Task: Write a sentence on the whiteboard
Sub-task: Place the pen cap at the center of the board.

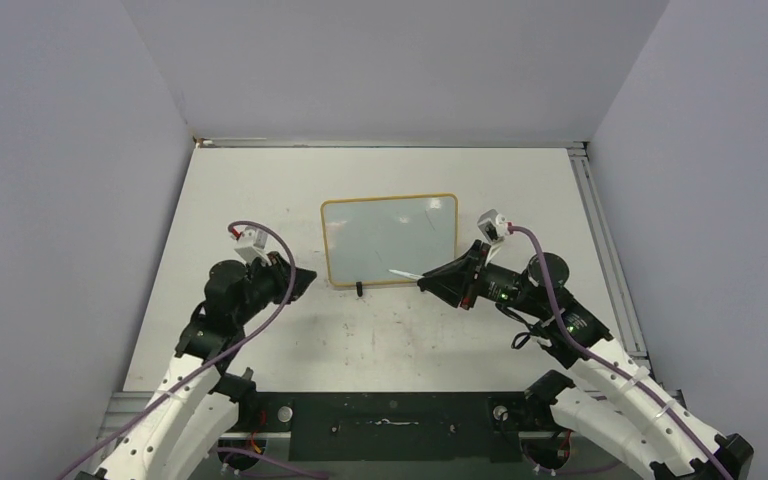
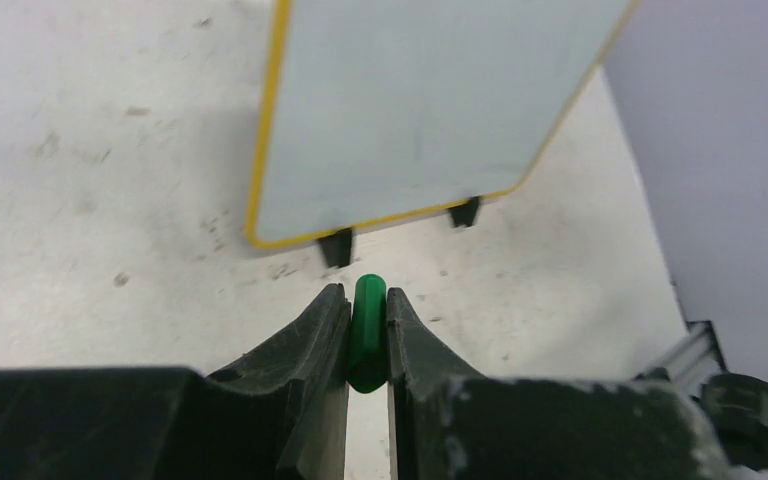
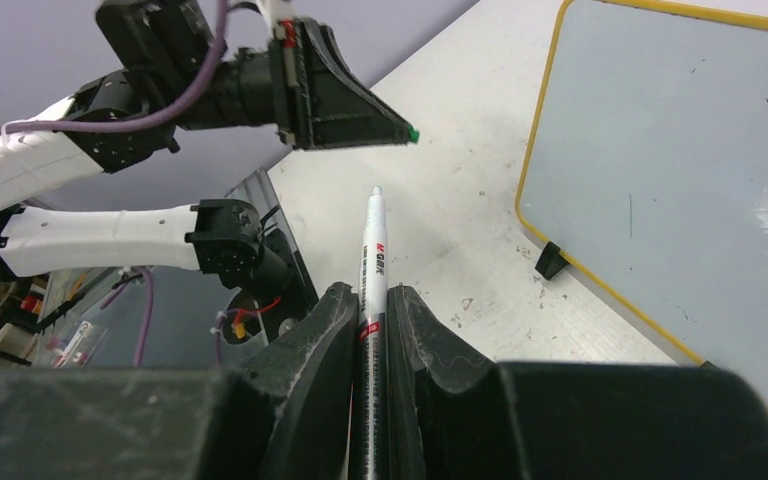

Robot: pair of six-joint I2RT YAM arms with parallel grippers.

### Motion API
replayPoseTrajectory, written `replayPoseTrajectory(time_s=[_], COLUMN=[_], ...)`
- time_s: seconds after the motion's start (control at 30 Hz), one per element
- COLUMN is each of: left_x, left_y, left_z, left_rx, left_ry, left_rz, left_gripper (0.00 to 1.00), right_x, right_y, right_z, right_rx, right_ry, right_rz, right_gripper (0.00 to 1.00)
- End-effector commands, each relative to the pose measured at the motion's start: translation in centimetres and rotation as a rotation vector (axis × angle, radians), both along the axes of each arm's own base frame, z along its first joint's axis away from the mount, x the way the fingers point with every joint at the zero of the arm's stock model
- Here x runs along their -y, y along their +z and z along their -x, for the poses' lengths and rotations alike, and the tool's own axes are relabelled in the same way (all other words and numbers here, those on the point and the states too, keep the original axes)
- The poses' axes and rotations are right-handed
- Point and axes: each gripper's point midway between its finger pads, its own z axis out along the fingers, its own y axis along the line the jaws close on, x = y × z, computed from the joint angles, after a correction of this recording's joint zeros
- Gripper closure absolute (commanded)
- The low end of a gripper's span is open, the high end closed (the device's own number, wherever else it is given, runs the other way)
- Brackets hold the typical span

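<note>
The whiteboard, white with a thin yellow frame, lies at the table's middle. No sentence shows on it; its surface looks blank. My left gripper hovers left of the board's near corner, shut on a green marker cap. My right gripper is at the board's near right edge, shut on a white uncapped marker. The marker's tip points left toward the left gripper, with a gap between them.
Black clip feet stick out at the board's near edge. The white tabletop is scuffed and smudged. Grey walls close in three sides, and a metal rail runs along the table's right edge.
</note>
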Motion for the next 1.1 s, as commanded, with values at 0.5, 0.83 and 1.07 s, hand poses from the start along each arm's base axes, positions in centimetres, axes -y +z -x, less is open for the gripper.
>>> replayPoseTrajectory(time_s=[0.5, 0.83, 1.07], left_x=[-3.3, -3.6, -4.3], left_y=[-15.5, -16.8, -14.2], left_z=[0.7, 1.3, 0.9], left_rx=[-0.390, -0.425, -0.383], left_ry=[0.237, 0.241, 0.265], left_rz=[-0.263, -0.274, -0.263], left_gripper=[0.98, 0.64, 0.27], right_x=[-0.1, 0.0, 0.1], right_y=[-1.9, -2.7, -3.0], right_z=[-1.4, -1.7, -2.2], right_rx=[0.051, 0.040, 0.043], right_ry=[-0.093, -0.138, -0.182], right_rz=[0.071, 0.095, 0.111], right_gripper=[0.95, 0.95, 0.95])
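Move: The left hand holds the green pen cap and takes it to bare table about 18 cm below, 2 cm back and 4 cm left. At table height, the whiteboard's middle is some 15 cm ahead and 17 cm right of this hand, its left clip about 4 cm ahead and 8 cm right. From the right hand, still gripping the marker, that bare spot is roughly 23 cm left, 6 cm ahead and 26 cm below. Left hand lowers the cap some 17 cm to the table, fingers tipping down, and opens; right sinks slightly. ##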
